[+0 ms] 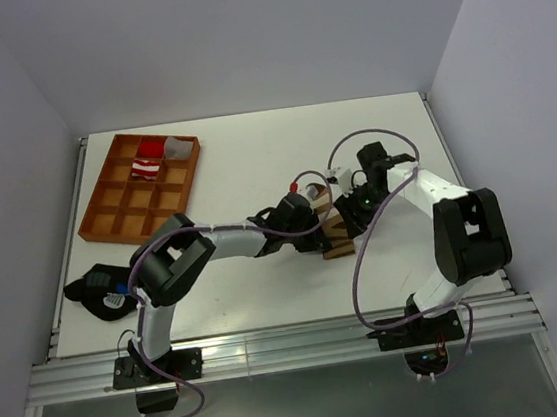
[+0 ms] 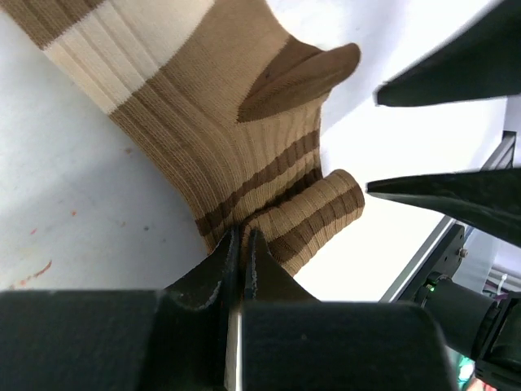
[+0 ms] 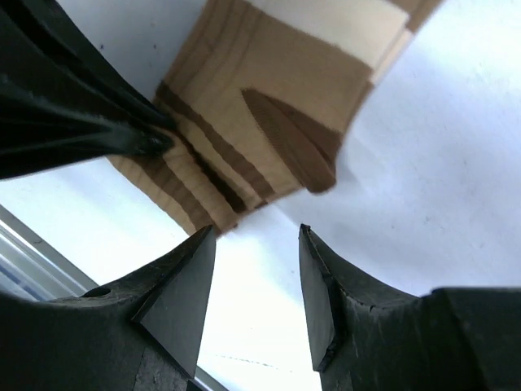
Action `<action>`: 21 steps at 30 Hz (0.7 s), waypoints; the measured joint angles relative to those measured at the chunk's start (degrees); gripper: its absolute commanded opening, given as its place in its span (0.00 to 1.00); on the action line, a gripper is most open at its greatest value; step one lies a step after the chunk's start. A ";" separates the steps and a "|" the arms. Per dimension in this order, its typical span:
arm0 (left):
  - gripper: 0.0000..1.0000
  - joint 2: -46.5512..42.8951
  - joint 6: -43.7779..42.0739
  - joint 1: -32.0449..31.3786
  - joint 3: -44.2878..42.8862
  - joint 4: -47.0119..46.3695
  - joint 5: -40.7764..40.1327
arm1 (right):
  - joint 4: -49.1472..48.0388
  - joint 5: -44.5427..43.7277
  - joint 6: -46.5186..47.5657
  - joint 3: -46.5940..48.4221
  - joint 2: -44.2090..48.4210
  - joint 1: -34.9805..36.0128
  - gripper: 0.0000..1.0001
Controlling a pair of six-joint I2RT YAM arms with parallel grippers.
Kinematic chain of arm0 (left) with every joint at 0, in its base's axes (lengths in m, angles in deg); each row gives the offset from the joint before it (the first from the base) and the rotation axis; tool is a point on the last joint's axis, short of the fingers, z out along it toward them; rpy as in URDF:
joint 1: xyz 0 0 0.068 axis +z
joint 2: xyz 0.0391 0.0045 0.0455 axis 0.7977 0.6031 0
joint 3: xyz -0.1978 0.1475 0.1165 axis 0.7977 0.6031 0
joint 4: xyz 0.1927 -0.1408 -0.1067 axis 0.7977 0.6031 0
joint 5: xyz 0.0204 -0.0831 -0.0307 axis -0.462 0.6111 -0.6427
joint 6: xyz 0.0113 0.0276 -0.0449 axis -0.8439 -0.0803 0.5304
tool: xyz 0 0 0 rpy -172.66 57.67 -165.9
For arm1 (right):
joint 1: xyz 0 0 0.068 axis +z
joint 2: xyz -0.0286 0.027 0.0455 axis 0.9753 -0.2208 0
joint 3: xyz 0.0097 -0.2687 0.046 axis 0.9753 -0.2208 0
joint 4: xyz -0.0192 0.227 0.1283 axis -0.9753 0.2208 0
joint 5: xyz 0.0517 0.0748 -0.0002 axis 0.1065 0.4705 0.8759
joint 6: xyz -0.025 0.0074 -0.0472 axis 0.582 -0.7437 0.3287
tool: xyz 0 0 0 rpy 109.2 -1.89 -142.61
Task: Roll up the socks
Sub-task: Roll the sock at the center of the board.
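The dark-brown-and-tan sock [image 1: 337,234] lies on the white table near the middle, partly under both grippers. In the left wrist view it [image 2: 228,138] is tan with brown stripes, its end folded over. My left gripper [image 2: 242,236] is shut on the folded edge of this sock. My right gripper [image 3: 256,232] is open, just short of the sock [image 3: 269,106], touching nothing. The red-and-white sock [image 1: 149,161] sits rolled in a back compartment of the orange tray [image 1: 119,223].
A black lump with a blue spot [image 1: 102,289] lies at the table's left front edge. The orange tray has several compartments at the back left. The metal rail [image 1: 275,350] runs along the near edge.
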 measured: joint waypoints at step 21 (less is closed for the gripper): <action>0.00 -4.24 -1.97 6.21 -0.37 22.34 10.95 | -2.67 4.42 8.79 -7.02 14.69 -2.62 0.51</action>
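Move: The brown striped sock lies flat, the left fingers already shut on the edge of its near part; its middle is about 4 cm ahead and 3 cm to the right of the left hand, almost level with it. The rolled near end is centred some 3 cm right of that hand and 1 cm nearer the base, the heel 5 cm right and 3 cm ahead. From the open right hand, the sock's middle lies roughly 4 cm ahead, 3 cm left and 3 cm lower. Still pinching the sock by its rolled end, the left hand drags it over the board to the left, about 6.5 cm and gathering speed at first, easing back towards the base some 2.5 cm while the wrist twists about 20 degrees. The right hand, half open, lifts away by about 3.5 cm, its fingertips tilting forward. ##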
